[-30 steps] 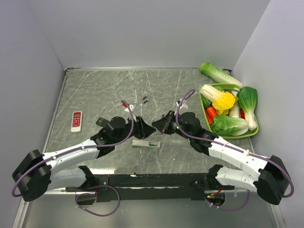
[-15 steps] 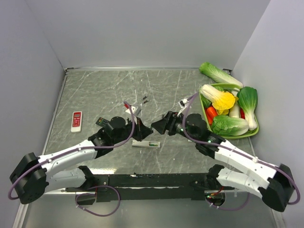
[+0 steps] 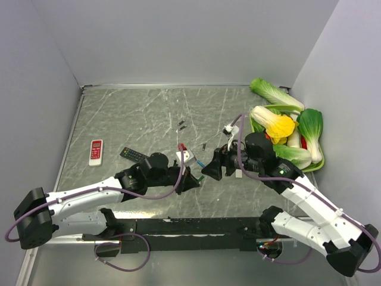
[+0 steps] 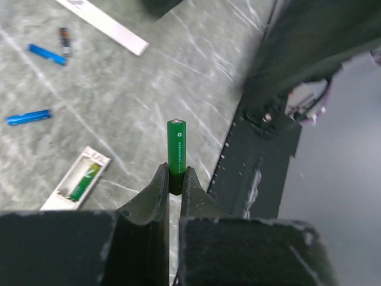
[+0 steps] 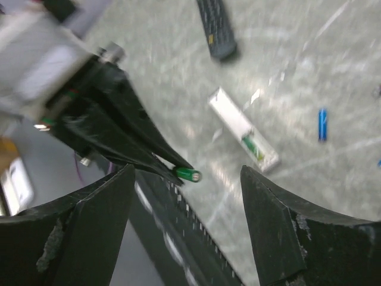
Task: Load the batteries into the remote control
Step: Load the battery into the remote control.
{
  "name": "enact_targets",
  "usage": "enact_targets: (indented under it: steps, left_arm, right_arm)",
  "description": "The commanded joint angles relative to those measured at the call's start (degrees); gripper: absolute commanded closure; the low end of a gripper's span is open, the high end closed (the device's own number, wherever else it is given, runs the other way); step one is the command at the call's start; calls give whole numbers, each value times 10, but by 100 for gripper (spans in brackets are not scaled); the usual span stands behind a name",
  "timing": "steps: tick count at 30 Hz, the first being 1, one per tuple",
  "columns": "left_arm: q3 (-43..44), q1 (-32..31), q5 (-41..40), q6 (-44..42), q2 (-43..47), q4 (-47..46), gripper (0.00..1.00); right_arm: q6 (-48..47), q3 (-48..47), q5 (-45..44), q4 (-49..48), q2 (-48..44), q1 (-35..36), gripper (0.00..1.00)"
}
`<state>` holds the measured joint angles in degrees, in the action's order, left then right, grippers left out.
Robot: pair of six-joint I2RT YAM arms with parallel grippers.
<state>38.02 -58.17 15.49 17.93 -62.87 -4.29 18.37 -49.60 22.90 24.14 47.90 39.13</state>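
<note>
My left gripper point(image 3: 191, 179) is shut on the base of a green battery point(image 4: 176, 146), which stands out beyond its fingertips above the table. The battery also shows in the right wrist view point(image 5: 189, 174), between the wide-open fingers of my right gripper point(image 3: 214, 170), which is empty. The white remote point(image 5: 244, 138) lies on the table with its compartment open and one green cell inside; it also shows in the left wrist view point(image 4: 77, 182). Two blue batteries point(image 4: 46, 53) point(image 4: 27, 117) and a black one point(image 4: 64, 40) lie loose on the table.
A red-and-white remote point(image 3: 96, 151) and a black remote point(image 3: 134, 154) lie at the left. Small black batteries point(image 3: 181, 124) lie mid-table. A green basket point(image 3: 296, 171) of vegetables stands at the right. A long white strip point(image 4: 104, 24) lies nearby. The black base rail point(image 3: 190, 226) runs along the front.
My left gripper has swung right and risen with the green battery. My right gripper has shifted right and toward the front, now facing the battery. The white remote is now covered in the top view.
</note>
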Motion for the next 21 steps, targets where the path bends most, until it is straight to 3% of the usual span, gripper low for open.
enact_targets:
  steps: [1, 9, 17, 21]
  left_arm:
    - [16, -28, 17, -38, 8, -16, 99]
    - [9, -38, 14, -48, 24, -36, 99]
    - [4, -37, 11, -46, 26, -49, 99]
    - [3, -38, 9, -47, 23, -50, 99]
  right_arm:
    - [-36, -9, 80, 68, 25, -20, 24]
    - [-13, 31, 194, 2, 56, -38, 35]
    - [-4, 50, 232, -30, 70, -48, 47]
    - [-2, 53, 241, -34, 69, -56, 58]
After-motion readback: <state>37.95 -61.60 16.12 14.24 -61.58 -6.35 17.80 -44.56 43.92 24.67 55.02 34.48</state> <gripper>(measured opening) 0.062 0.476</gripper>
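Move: The green battery sticks out rightward from the left hand's fingertips, its middle about 1 cm to their right. The right hand's open fingers wait some 2 cm ahead, 5 cm right and 6 cm above the left hand. From the right hand this battery lies about 2 cm back, 4 cm left and 6 cm down; the white remote, some 5 cm ahead, 10 cm left, and the nearest blue battery, roughly 10 cm ahead, 4 cm left, both lie about 20 cm below. Still pinched by the left fingers, the green battery is met by the right hand, which sinks about 5 cm and draws back some 3 cm, turning counter-clockwise, its fingers narrowing part-way around the free end without clamping. The left hand eases back 2 cm, then rises slightly towards the right fingers. ##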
